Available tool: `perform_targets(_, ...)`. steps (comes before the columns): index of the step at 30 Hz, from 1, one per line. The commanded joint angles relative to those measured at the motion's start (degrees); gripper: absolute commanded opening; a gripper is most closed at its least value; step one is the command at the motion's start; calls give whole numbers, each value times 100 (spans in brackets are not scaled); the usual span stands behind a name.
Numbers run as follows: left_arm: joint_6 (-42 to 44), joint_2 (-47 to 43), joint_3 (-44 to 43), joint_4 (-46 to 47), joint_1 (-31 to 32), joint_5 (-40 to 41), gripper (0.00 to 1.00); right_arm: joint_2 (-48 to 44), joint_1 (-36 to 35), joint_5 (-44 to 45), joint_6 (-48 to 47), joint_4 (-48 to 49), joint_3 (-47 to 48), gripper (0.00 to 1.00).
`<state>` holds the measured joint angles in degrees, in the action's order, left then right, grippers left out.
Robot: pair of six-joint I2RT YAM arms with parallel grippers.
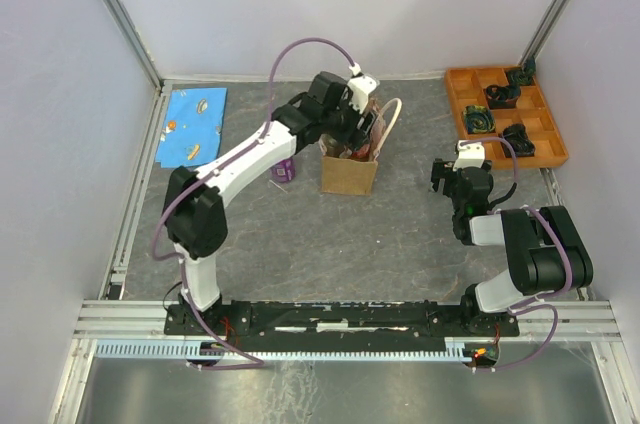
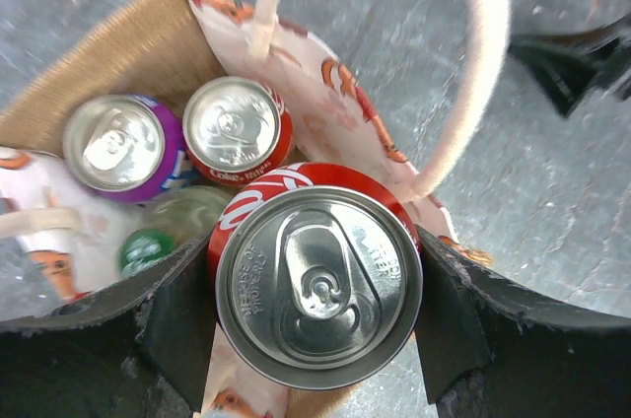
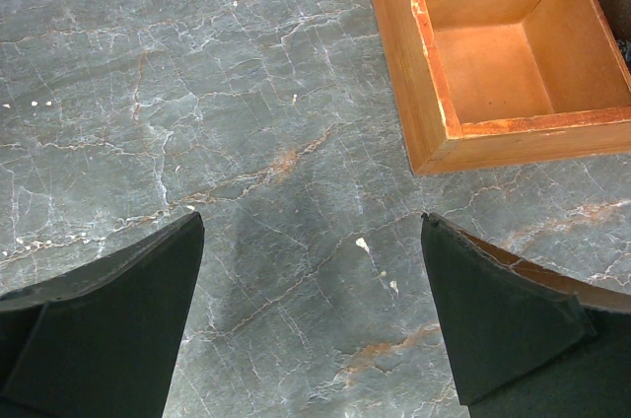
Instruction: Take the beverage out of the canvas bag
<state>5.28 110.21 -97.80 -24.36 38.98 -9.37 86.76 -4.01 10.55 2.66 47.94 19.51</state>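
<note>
The tan canvas bag [image 1: 348,172] stands upright mid-table with cream loop handles [image 2: 480,63]. My left gripper [image 1: 362,124] is over its mouth, shut on a red cola can [image 2: 317,285] that it holds by the sides above the bag's opening. In the bag [image 2: 118,53] below stand a purple can [image 2: 118,145], a second red can [image 2: 237,129] and a green-topped drink [image 2: 158,236]. My right gripper [image 1: 450,179] is open and empty, low over the bare table [image 3: 246,93] to the right of the bag.
A purple can [image 1: 285,171] stands on the table just left of the bag. An orange compartment tray [image 1: 505,114] with dark objects sits at the back right; its corner shows in the right wrist view [image 3: 434,132]. A blue patterned cloth [image 1: 192,124] lies at the back left.
</note>
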Motion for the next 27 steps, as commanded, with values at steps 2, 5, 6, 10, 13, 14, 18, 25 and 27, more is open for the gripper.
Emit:
perform_targets(2, 28, -877, -617, 372, -21, -210, 3, 7, 24, -26, -81, 145, 167, 99)
perform_targets(5, 13, -993, -749, 141, -16, -129, 3, 6, 26, -27, -84, 145, 167, 99)
perform_targets(6, 17, -1071, -738, 116, -9, -75, 3, 1, 28, -26, -84, 145, 167, 99)
perform_targets(10, 16, -1438, -701, 6, -5, 182, 3, 5, 28, -31, -83, 145, 167, 99)
perform_targets(13, 53, -1809, -729, -206, -5, 477, 3, 5, 23, -26, -81, 145, 167, 99)
perform_targets(14, 79, -1948, -708, -281, -5, 625, 3, 4, 23, -26, -82, 145, 167, 99)
perform_targets(18, 160, -2513, -385, -489, -5, 1474, 3, 5, 23, -26, -81, 141, 167, 99)
perform_targets(25, -187, -3436, 1089, -512, -20, 2303, 3, 7, 28, -26, -81, 143, 163, 99)
perform_targets(27, -421, -3727, 1770, -312, -17, 2306, 3, 0, 28, -31, -79, 143, 167, 99)
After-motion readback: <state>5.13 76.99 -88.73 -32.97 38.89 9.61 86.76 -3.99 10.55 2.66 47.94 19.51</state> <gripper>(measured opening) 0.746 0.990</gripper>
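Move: The left hand already holds a Coke can over the front right of the canvas bag, whose middle is about 3 cm ahead, 2 left and 12 below. Bound for the table beside the purple can, it has that can some 18 cm left, 3 back and 13 below; the green-capped bottle is 5 cm left, 3 ahead, 12 below. From the right hand, the purple can is roughly 42 cm left, level ahead and in height. Left hand lifts its Coke can some 17 cm, out of the bag, then swings left and back. ##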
